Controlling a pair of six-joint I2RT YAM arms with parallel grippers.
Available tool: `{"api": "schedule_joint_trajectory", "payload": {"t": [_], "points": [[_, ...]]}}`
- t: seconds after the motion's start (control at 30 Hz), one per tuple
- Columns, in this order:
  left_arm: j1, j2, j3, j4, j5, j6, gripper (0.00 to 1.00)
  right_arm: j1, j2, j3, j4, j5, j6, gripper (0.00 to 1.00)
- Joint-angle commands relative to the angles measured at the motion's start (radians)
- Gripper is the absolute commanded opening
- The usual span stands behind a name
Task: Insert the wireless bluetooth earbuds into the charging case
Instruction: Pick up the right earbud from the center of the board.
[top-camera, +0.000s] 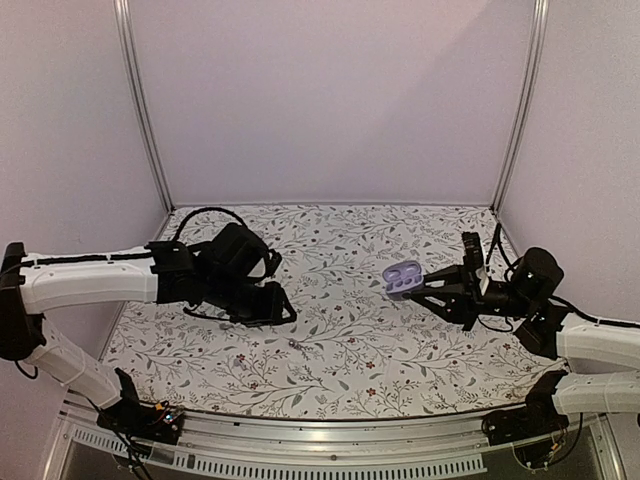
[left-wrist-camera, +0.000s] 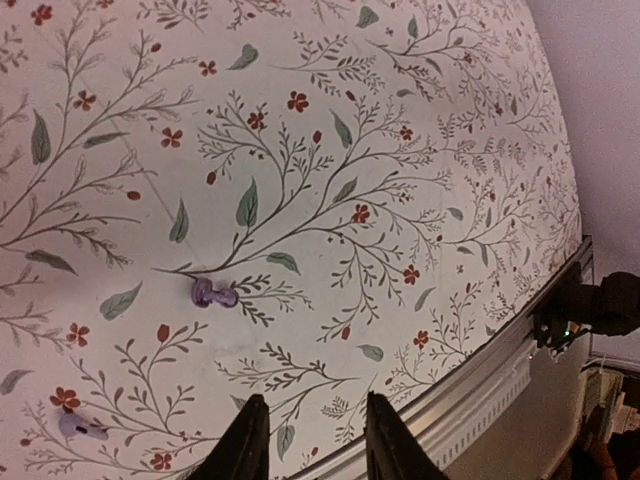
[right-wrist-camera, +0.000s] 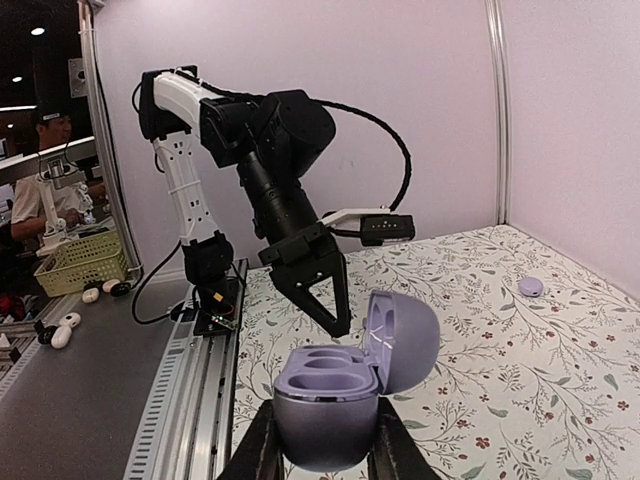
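The charging case (right-wrist-camera: 325, 400) is lavender and held lid-open between my right gripper's (right-wrist-camera: 323, 445) fingers, above the cloth; its two sockets are empty. In the top view the case (top-camera: 403, 279) sits at the tip of the right gripper (top-camera: 425, 288). Two earbuds lie on the flowered cloth in the left wrist view: one earbud (left-wrist-camera: 212, 293) ahead of the fingers, the other earbud (left-wrist-camera: 80, 427) to their left. My left gripper (left-wrist-camera: 310, 440) hovers over the cloth, open, with nothing between its fingers. In the top view an earbud (top-camera: 294, 343) lies just in front of the left gripper (top-camera: 285, 308).
The metal rail (left-wrist-camera: 480, 385) runs along the table's near edge, close to the left gripper. White walls (top-camera: 330, 100) enclose the back and sides. The right wrist view shows a rounded lavender object lying on the cloth at the right.
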Motion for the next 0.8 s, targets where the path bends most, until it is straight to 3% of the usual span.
{"api": "schedule_joint_trajectory", "payload": {"t": [0.0, 0.2, 0.53, 0.77], "points": [[-0.031, 0.066, 0.057, -0.150, -0.033, -0.394, 0.34, 0.003, -0.037, -0.015, -0.019, 0.056, -0.016, 0.00], [-0.047, 0.174, 0.081, -0.197, 0.012, -0.564, 0.34, 0.002, -0.087, -0.027, -0.046, 0.098, -0.025, 0.00], [-0.053, 0.361, 0.278, -0.383, -0.022, -0.647, 0.37, 0.003, -0.142, -0.047, -0.060, 0.130, -0.033, 0.00], [-0.044, 0.402, 0.309, -0.383, -0.016, -0.695, 0.36, 0.003, -0.163, -0.045, -0.059, 0.124, -0.027, 0.00]]}}
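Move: Below the left hand, about 14 cm down and only some 2 cm ahead and 1 cm to its right, lies the right earbud on the patterned board. The left earbud lies roughly 12 cm to the left of that earbud and 5 cm nearer the base. From the right hand, which holds the open charging case, the right earbud is about 6 cm ahead, 21 cm to the left and 26 cm lower. Sinking about 7.5 cm towards the right earbud, mostly in the first half, the left hand turns some 30 degrees counter-clockwise and swings its fingers from a slant to the right to nearly straight down. They stay part open and touch nothing. The right hand keeps its hold on the case and eases 1.5 cm or so to the right. ##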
